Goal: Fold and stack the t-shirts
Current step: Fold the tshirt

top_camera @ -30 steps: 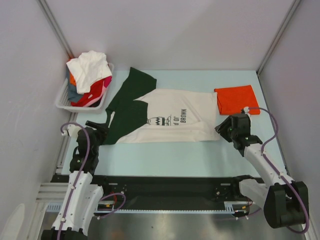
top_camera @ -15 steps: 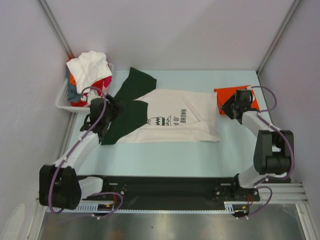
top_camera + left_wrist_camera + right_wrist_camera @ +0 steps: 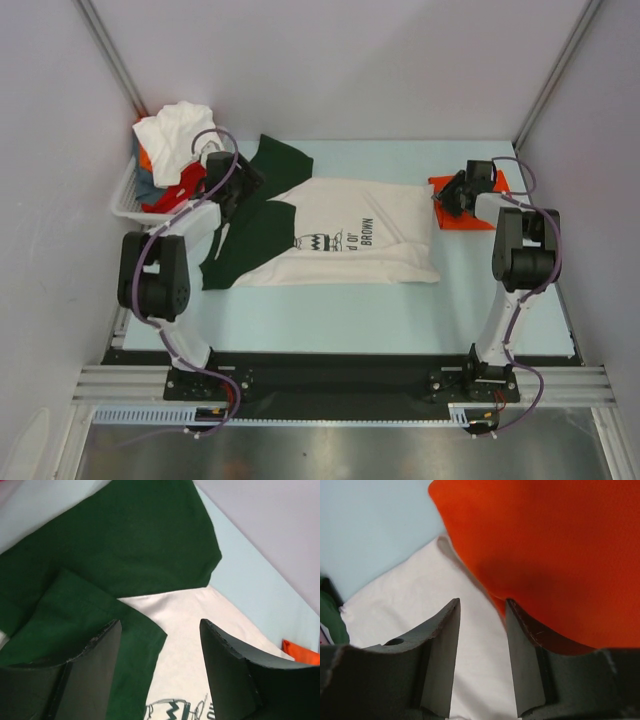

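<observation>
A cream t-shirt (image 3: 350,235) with dark green sleeves (image 3: 255,205) lies flat across the table, collar to the left. My left gripper (image 3: 240,185) hovers over its green shoulder. In the left wrist view that gripper (image 3: 160,622) is open, with green sleeve (image 3: 125,545) and cream cloth (image 3: 190,645) below and nothing between the fingers. A folded orange-red t-shirt (image 3: 470,205) lies at the cream shirt's right end. My right gripper (image 3: 452,197) stands where the two meet. Its wrist view shows the gripper (image 3: 482,601) open over cream cloth (image 3: 420,595), one finger by the orange shirt's (image 3: 545,545) edge.
A white slotted basket (image 3: 125,200) at the back left holds a heap of white, red and pink shirts (image 3: 180,140). Grey walls with metal posts close in the left, back and right. The arm bases and a black rail run along the near edge.
Both arms have stretched away from the near edge: the left gripper moved up to the green shoulder, the right one up to the orange shirt's corner. The shirts lie as before.
</observation>
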Robot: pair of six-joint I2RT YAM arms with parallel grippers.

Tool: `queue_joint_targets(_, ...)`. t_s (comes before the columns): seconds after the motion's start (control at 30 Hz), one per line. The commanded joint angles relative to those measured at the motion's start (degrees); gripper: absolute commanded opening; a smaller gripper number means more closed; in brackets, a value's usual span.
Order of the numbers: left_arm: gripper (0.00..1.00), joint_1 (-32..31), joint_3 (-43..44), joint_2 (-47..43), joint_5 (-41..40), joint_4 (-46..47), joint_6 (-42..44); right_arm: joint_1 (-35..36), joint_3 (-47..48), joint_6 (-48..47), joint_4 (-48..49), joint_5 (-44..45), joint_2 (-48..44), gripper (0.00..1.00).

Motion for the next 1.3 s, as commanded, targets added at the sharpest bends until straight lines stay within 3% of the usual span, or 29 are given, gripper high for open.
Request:
queue_joint_targets(0.0,0.7,-0.4,5.9,4.8,2.0,-1.1,0.2,-1.1,4.3,0.4,0.6,-0.1,3.3,0.46)
queue_joint_targets(0.4,0.7,-0.5,17.8,17.2,1.0,-4.9,0.3,-0.9,13.5,-3.7,-2.9,2.6,8.6,0.52)
queue_joint_targets(0.87,0.69,-0.5,31.3,29.2,-0.3,-11.9,-1.9,1.9,19.7,-10.1,-6.9,5.6,11.3,0.48)
queue_joint_targets(1.1,0.69,-0.1,35.8,33.8,-1.9,-17.5,-6.2,5.4,22.5,-14.2,-10.1,13.9,11.8,0.48)
queue_joint_targets(1.27,0.68,0.9,38.3,36.4,-0.5,-19.9,-8.3,6.2,24.4,-14.7,-12.2,15.3,13.3,0.47)
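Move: Ahead of the left hand by about 11 cm, 3 cm to its right and some 13 cm below is the far green sleeve; the near green sleeve lies about 12 cm back and 3 cm left, and the clothes basket about 20 cm left and 6 cm ahead. For the right hand, the shirt's far hem corner is about 7 cm ahead, 2 cm left and 4 cm below, with the folded orange shirt about 6 cm right and 1 cm ahead. Sinking and reaching forward together, about 11 cm down and 10 cm out, the left hand closes in on the far green sleeve, tipping its open fingers some 15 degrees further down. The right hand goes forward some 6 cm towards the far hem corner, edging right, then slides left over the shirt's edge at about the same height, rolling so its left side dips; its fingers stay half open. ##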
